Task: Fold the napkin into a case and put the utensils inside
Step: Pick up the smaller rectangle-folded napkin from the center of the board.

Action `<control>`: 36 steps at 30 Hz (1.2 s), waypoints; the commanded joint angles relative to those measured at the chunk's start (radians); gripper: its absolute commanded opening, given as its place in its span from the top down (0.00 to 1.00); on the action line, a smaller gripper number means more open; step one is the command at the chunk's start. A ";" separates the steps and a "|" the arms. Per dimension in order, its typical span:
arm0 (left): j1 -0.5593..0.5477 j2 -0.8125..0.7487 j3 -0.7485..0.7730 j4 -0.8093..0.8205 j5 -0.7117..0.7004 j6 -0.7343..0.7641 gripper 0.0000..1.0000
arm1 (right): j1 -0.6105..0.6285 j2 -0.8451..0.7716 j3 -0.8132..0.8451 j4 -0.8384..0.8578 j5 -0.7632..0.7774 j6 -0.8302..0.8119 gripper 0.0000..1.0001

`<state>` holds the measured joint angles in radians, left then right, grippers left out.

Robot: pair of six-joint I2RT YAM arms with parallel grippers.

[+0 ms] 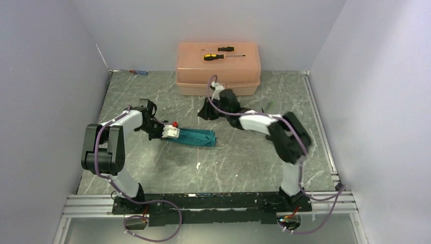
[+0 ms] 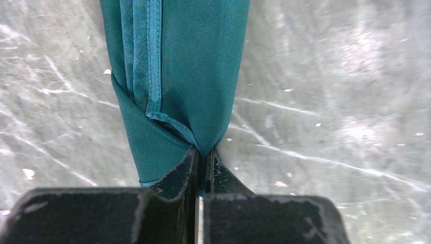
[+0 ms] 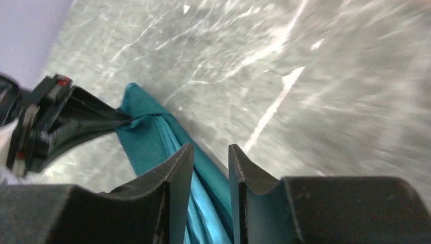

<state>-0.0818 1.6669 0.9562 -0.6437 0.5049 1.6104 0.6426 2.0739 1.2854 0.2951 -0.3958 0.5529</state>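
The teal napkin (image 1: 197,137) lies on the marble table as a long narrow folded strip. My left gripper (image 1: 179,134) is at its left end, and its jaws (image 2: 203,150) are shut on a pinch of the napkin (image 2: 183,76). My right gripper (image 1: 206,113) hovers just behind the strip's right end. In the right wrist view it (image 3: 208,148) stands open, and the napkin (image 3: 152,137) shows through the gap below it, running to the left gripper's fingers (image 3: 96,119). Greenish fork tines (image 1: 267,105) peek out behind the right arm. The spoon is hidden.
A peach plastic box (image 1: 218,76) stands at the back with two yellow-and-black screwdrivers (image 1: 223,53) on its lid. A small red-and-blue screwdriver (image 1: 138,72) lies at the back left corner. A white scrap (image 1: 197,165) lies in front of the napkin. Walls close in on both sides.
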 commanded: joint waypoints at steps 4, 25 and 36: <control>-0.006 0.049 0.127 -0.313 0.119 -0.163 0.97 | 0.114 -0.550 -0.414 0.123 0.338 -0.680 0.00; 0.048 0.192 0.301 -0.462 0.198 -0.277 0.97 | 0.376 -0.636 -0.591 0.013 0.336 -1.232 0.00; 0.050 0.201 0.334 -0.541 0.181 -0.231 0.97 | 0.357 -0.327 -0.397 0.099 0.207 -1.351 0.02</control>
<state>-0.0341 1.8786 1.2762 -1.1072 0.6529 1.3499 1.0077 1.6962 0.8257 0.3031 -0.1425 -0.7166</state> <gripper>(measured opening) 0.056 0.993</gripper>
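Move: The folded napkin's middle lies some 11 cm back from the right hand, about 5 cm to its left and 7 cm below. The toolbox stands roughly 18 cm ahead and 8 cm to the right of that hand, at about its height; the flower lies about 26 cm to its right, 4 cm back and 6 cm below. The left hand already pinches the napkin's left end, with the napkin's middle about 12 cm to its right, level fore and aft, 1 cm below. The right hand rises about 14 cm and draws back and to its right while its part-open fingers spread wide, then comes down and on back, swinging left again, to end some 14 cm nearer its base and close to its first height, with the fingers tipped and turned roughly 80 degrees from pointing left to pointing down astride the napkin's right-hand part. Meanwhile the shut left fingers keep their pinch on the left end, drawing it back about 4 cm, easing a little forward again and raising it some 2 cm as the wrist tilts and turns about 30 degrees. ##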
